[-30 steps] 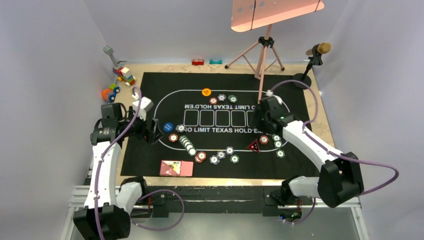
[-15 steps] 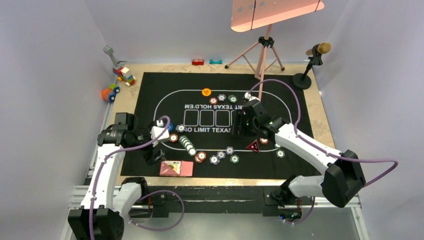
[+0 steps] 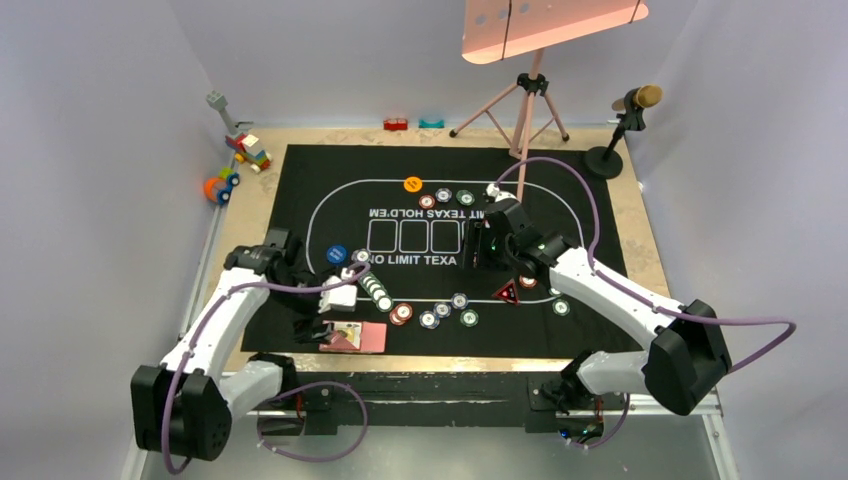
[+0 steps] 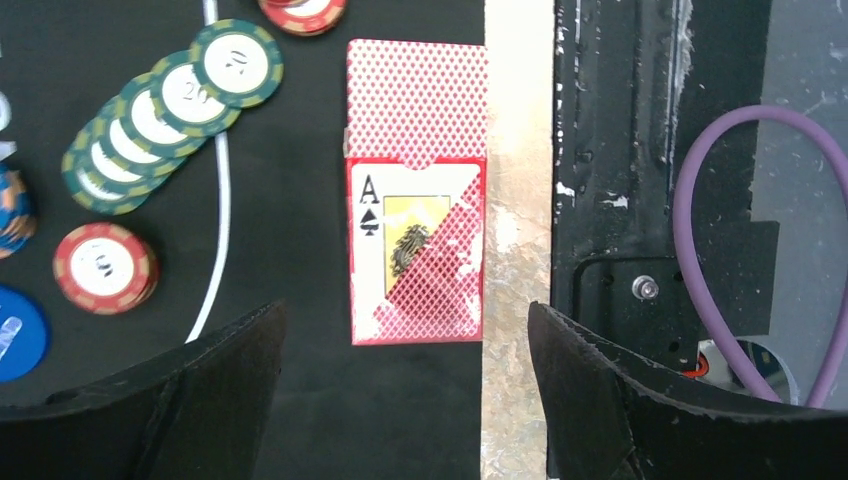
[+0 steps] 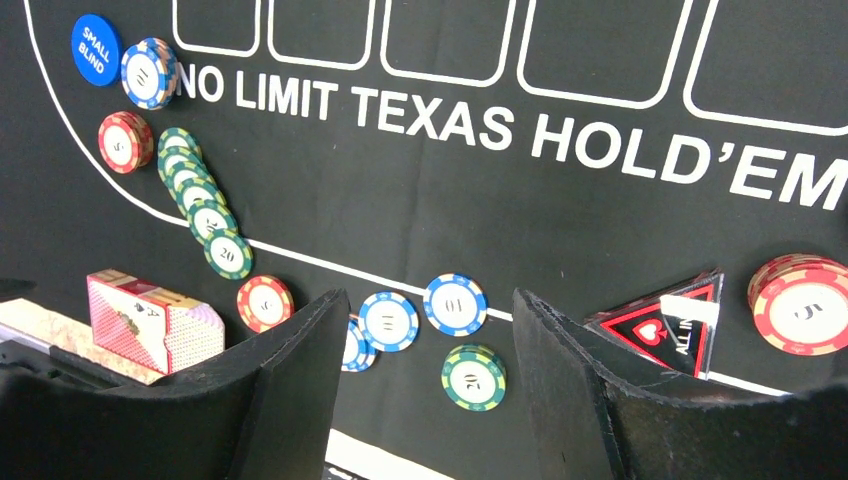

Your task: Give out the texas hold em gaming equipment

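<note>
A pink-backed card box (image 4: 415, 190) lies at the near edge of the black mat (image 3: 300, 170), an ace of spades showing through its front; in the top view the box (image 3: 353, 337) sits just right of my left gripper (image 3: 318, 326). The left gripper (image 4: 405, 400) hovers open just short of the box, and nothing is between its fingers. A fanned row of green chips (image 4: 170, 110) and a red chip (image 4: 105, 268) lie beyond the box. My right gripper (image 5: 430, 400) is open and empty above blue chips (image 5: 455, 303) and a green chip (image 5: 474, 376). The red triangular marker (image 5: 670, 320) lies to its right.
An orange button (image 3: 412, 184) sits on the mat's oval line and a blue small-blind button (image 5: 95, 48) inside it. Toy blocks (image 3: 248, 150) stand at the far left corner. A pink tripod (image 3: 525, 110) and a microphone (image 3: 630, 105) stand at the back right. A purple cable (image 4: 720, 250) loops beyond the table's edge.
My left arm has swung from the mat's left edge down to the card box at the near edge. The right gripper moved left toward the mat's centre, then stayed there.
</note>
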Motion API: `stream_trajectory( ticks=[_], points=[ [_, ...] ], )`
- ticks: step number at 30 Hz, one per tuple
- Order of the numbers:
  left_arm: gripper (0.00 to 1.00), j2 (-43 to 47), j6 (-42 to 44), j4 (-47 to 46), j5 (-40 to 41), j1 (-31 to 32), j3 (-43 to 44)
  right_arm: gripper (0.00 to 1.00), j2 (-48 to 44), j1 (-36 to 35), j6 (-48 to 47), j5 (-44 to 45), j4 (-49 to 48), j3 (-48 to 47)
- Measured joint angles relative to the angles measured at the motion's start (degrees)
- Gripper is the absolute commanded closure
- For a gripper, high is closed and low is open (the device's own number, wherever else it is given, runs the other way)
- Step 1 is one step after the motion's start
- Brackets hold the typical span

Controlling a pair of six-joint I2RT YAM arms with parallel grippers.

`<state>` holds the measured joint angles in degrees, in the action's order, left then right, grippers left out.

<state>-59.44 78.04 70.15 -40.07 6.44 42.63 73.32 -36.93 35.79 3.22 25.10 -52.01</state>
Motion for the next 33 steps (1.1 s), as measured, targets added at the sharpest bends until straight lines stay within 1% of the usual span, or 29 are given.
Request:
stream_trajectory(
  ticks=[3,6,8,11,17,21,26,33],
  points=[
    [0.09,-3.02,-1.62,-0.59,1.88,3.45,0.00,0.35,0.02,0.00,-0.35,0.00,0.02,0.00],
    [0.01,-7.13,-4.46,-1.49,3.58,6.34,0.13,0.35,0.22,0.00,-0.70,0.00,0.09,-0.11],
    [0.00,-10.10,-6.84,-2.34,4.68,7.91,0.59,0.35,0.50,0.00,-0.87,0.00,0.20,-0.37],
    [0.00,-11.96,-9.86,-4.33,5.97,9.20,0.68,0.35,1.11,0.00,-0.98,0.00,0.24,-0.94],
    [0.00,-12.11,-15.63,-9.79,8.35,11.54,0.33,0.35,2.08,0.00,-1.42,0.02,0.81,-2.56],
    [0.00,-10.93,-17.57,-13.38,10.25,12.94,-2.38,0.35,2.10,0.00,-1.60,0.00,1.01,-3.52],
    [0.00,-10.86,-19.06,-14.73,12.09,14.32,-3.26,0.35,2.43,0.00,-1.90,-0.44,1.09,-4.15],
    [0.00,-9.99,-21.84,-17.14,16.17,20.02,-5.05,0.35,2.84,0.00,-1.99,-1.22,1.46,-4.33]
  ],
)
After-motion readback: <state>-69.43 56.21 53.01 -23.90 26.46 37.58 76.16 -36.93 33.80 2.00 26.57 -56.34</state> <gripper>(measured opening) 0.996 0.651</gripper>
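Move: The red card box lies under the left hand, its middle about 6 cm to the right, level fore and aft, and some 8 cm below. The row of green chips is about 11 cm ahead and 10 cm right of that hand, the red chip pair about 5 cm ahead and 16 cm right, and the red chip stack roughly 14 cm ahead and 3 cm right. From the right hand the card box lies about 15 cm back, 26 cm left and 12 cm below. The left hand sinks about 6 cm towards the left-hand part of the card box, the ace end, first slipping a centimetre back and coming forward again, with only about 1 cm of drift to the right. As it goes down it tilts some 15 to 20 degrees, so that the fingers, which slanted down to the right, stand steeper, and they stay wide open with one on the far side and one on the near side of the box, not yet closing. ##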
